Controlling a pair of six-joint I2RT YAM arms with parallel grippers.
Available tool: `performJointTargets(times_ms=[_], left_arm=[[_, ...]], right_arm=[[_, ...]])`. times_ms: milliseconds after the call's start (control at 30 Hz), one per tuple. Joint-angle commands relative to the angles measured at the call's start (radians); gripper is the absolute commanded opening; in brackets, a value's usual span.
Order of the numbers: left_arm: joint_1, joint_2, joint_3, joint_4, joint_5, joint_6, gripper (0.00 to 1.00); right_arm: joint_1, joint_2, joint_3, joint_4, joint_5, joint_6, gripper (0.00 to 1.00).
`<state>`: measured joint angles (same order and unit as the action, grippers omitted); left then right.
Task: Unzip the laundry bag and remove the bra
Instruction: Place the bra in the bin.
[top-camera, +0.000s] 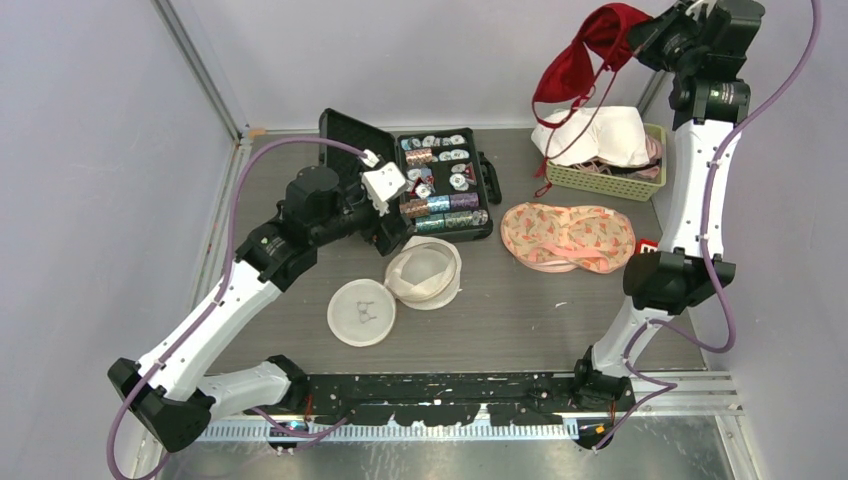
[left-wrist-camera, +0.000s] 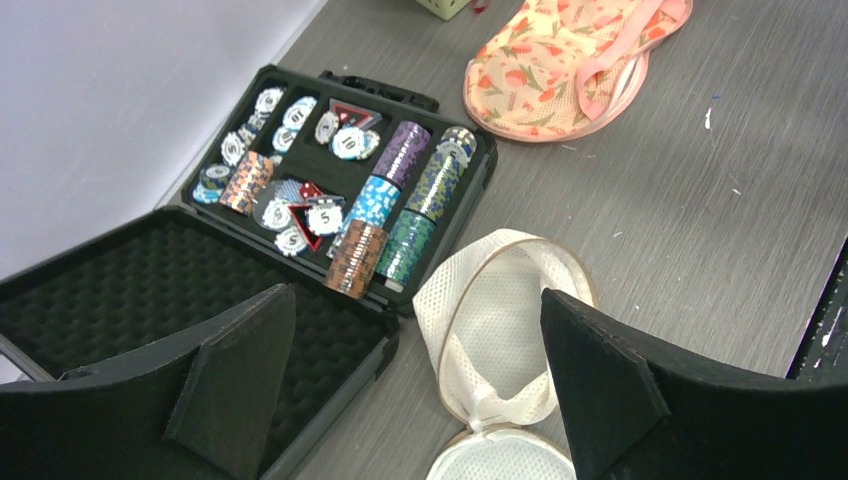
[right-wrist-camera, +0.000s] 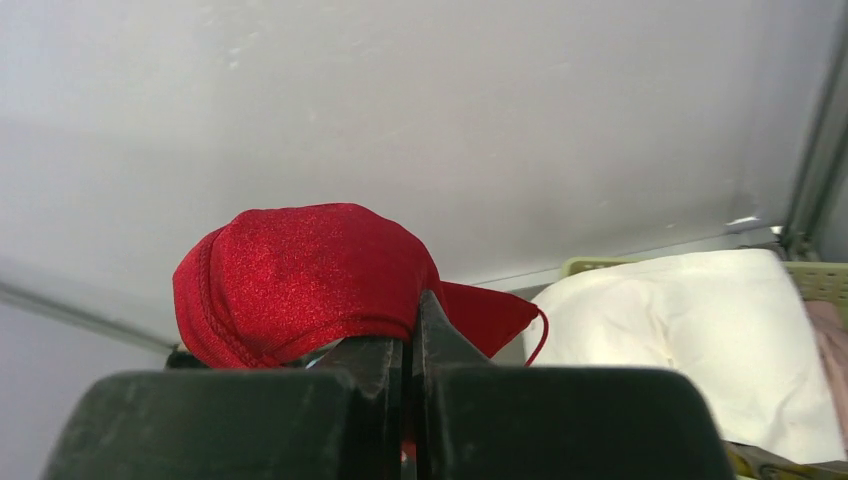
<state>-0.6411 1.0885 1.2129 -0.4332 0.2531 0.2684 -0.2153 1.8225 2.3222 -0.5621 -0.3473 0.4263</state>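
The white mesh laundry bag lies unzipped in the middle of the table, its round lid folded out toward the near side. In the left wrist view the bag gapes with nothing inside. My left gripper hovers high above the bag's far-left side, beside the case, and stands open with nothing between the fingers. The red bra hangs high at the back right, over the basket, straps dangling. My right gripper is shut on the bra, the jaws pinching its edge.
An open black case of poker chips sits behind the bag, right beside the left gripper. A green basket holding a white garment stands at the back right. A peach patterned mesh bag lies in front of it.
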Motion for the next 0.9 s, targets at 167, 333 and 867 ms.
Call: performJointTargets(times_ms=[167,333,867], left_arm=[[0.011,-0.036,-0.034,0.057,-0.020,-0.011,0.94],[0.017,-0.044,-0.057,0.064,-0.016,-0.007,0.94],[0.042,-0.020,-0.066,0.065,0.004,0.004,0.94]], right_arm=[[-0.076,0.113,0.072,0.165,0.187,-0.023,0.01],[-0.108,0.200,0.156,0.215,0.212,-0.019,0.00],[-0.110,0.296,0.285,0.292,0.252,-0.015,0.00]])
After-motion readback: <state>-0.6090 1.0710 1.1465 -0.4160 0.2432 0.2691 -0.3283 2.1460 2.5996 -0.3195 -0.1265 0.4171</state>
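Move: The right hand, fingers already shut on the red bra, has the bin about 7 cm ahead, 7 cm to its right and roughly 42 cm below. White cloth heaped on the bin's near-left side lies some 9 cm ahead, 3 cm right and 38 cm down; the orange laundry bag is 10 cm back, 6 cm left and 48 cm down. From the left hand the bin is about 31 cm ahead, 53 cm right and 27 cm down. Still pinching the red bra, the right hand carries it about 12 cm right and 8 cm forward, high above the table, bringing it over the bin; on the way it sinks about 5 cm, then climbs back to its height and halts. The wrist swings some 20 degrees clockwise and finally tips its fingers up about 10. The fingers stay shut. The empty left hand, open, settles about 2 cm lower. ##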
